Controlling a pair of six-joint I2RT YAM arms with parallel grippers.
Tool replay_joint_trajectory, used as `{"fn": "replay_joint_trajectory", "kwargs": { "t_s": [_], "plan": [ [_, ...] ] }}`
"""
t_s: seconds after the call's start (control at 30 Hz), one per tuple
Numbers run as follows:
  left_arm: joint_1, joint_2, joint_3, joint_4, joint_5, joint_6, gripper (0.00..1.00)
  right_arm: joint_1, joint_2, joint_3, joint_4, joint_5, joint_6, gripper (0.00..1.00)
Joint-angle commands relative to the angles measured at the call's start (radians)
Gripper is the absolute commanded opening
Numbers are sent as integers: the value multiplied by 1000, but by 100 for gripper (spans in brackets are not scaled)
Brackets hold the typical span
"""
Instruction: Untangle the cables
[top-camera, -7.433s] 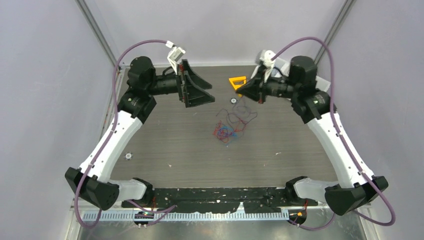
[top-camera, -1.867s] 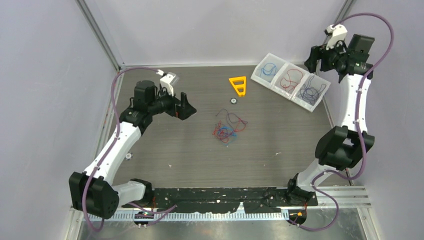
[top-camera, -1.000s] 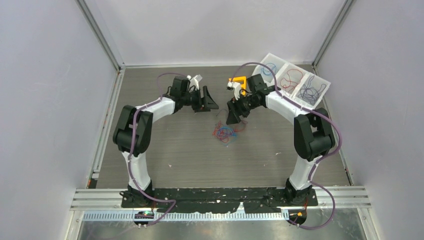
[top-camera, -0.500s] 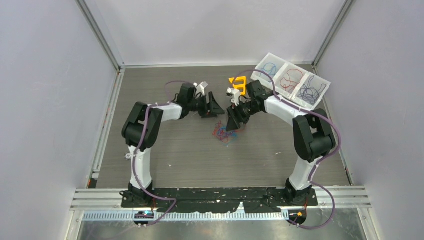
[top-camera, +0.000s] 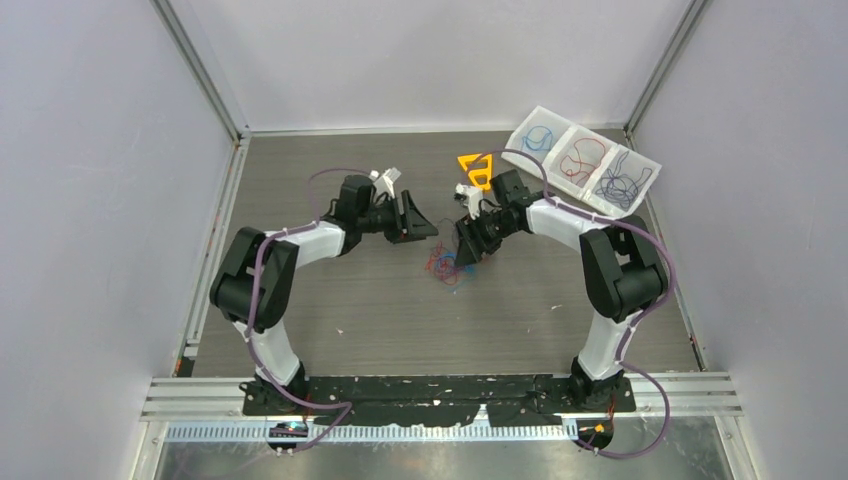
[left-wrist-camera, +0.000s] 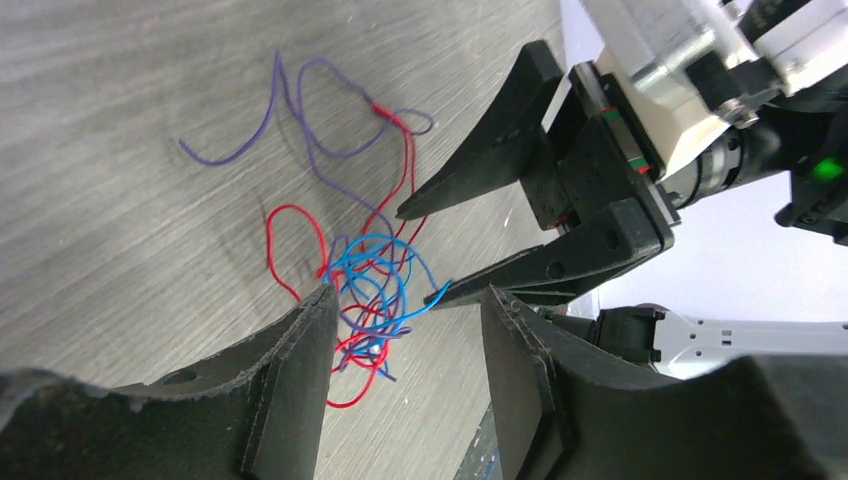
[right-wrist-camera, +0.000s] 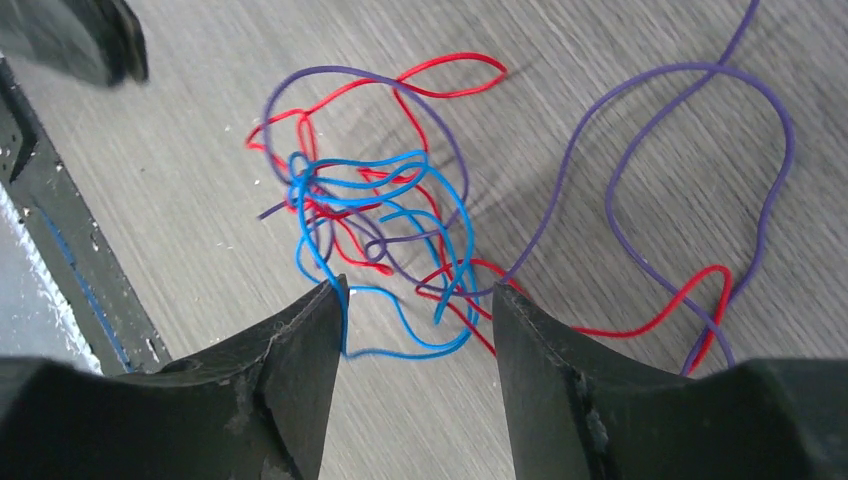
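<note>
The cables are a small clump of thin red, blue and purple wires on the dark wooden table. My left gripper hangs just to their upper left and my right gripper just to their right. In the left wrist view the left gripper is open around the clump's near edge, with the right gripper pointing in from the far side. In the right wrist view the right gripper is open, and a blue loop lies between its fingers. Neither gripper clamps a wire.
A white three-part tray at the back right holds sorted blue, red and purple wires. An orange triangle lies behind the right arm. Purple loops trail off beyond the clump. Grey walls enclose the table on three sides.
Both arms have come in and down onto the clump from either side. The left jaws have narrowed somewhat and the right jaws have opened wider. The wires lie as before.
</note>
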Motion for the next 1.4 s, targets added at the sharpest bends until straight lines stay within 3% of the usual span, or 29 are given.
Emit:
{"fn": "replay_joint_trajectory", "kwargs": {
  "t_s": [0.0,0.3,0.43,0.57,0.67,0.7,0.83,1.1,1.37],
  "plan": [
    [-26,55,1,-13,-21,-53,54,7,31,32,59,45,49,59],
    [-63,95,24,-62,-22,-58,50,21,48,3,85,65,47,49],
    [-70,114,45,-54,-19,-73,43,22,49,0,81,66,45,47],
    [-69,111,55,-46,-7,-77,24,23,51,2,66,84,46,42],
    [-62,70,44,-44,4,-63,2,23,52,-1,53,109,48,36],
    [-59,39,37,-60,-1,-49,0,23,51,-1,43,119,51,34],
    [-28,-103,13,-111,4,33,0,23,51,4,7,155,57,28],
    [107,-410,72,-288,32,171,0,23,54,-12,-38,248,39,7],
    [312,-589,306,-383,105,179,0,22,62,-50,-60,314,-1,5]
  ]
}}
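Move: Just below and beside the right hand lies the cable tangle, about 3 cm left, 2 cm back and 5 cm down; its loose purple loop lies some 5 cm ahead and 3 cm left of that hand. From the left hand the tangle is roughly 6 cm back, 4 cm right and 9 cm below. The yellow bracket stands about 17 cm ahead and 2 cm right of the right hand, the white tray 18 cm ahead and 23 cm right. Dipping about 5 cm and slightly back to the tangle, the left hand tilts its fingers further down, shuts them on purple cable, then lifts steeply some 24 cm while swinging about 11 cm left, fingers tipping up. The right hand sinks 4 cm and eases right, fingers turning steeper, and closes gradually on blue, red and purple strands, staying low as the left pulls away. ##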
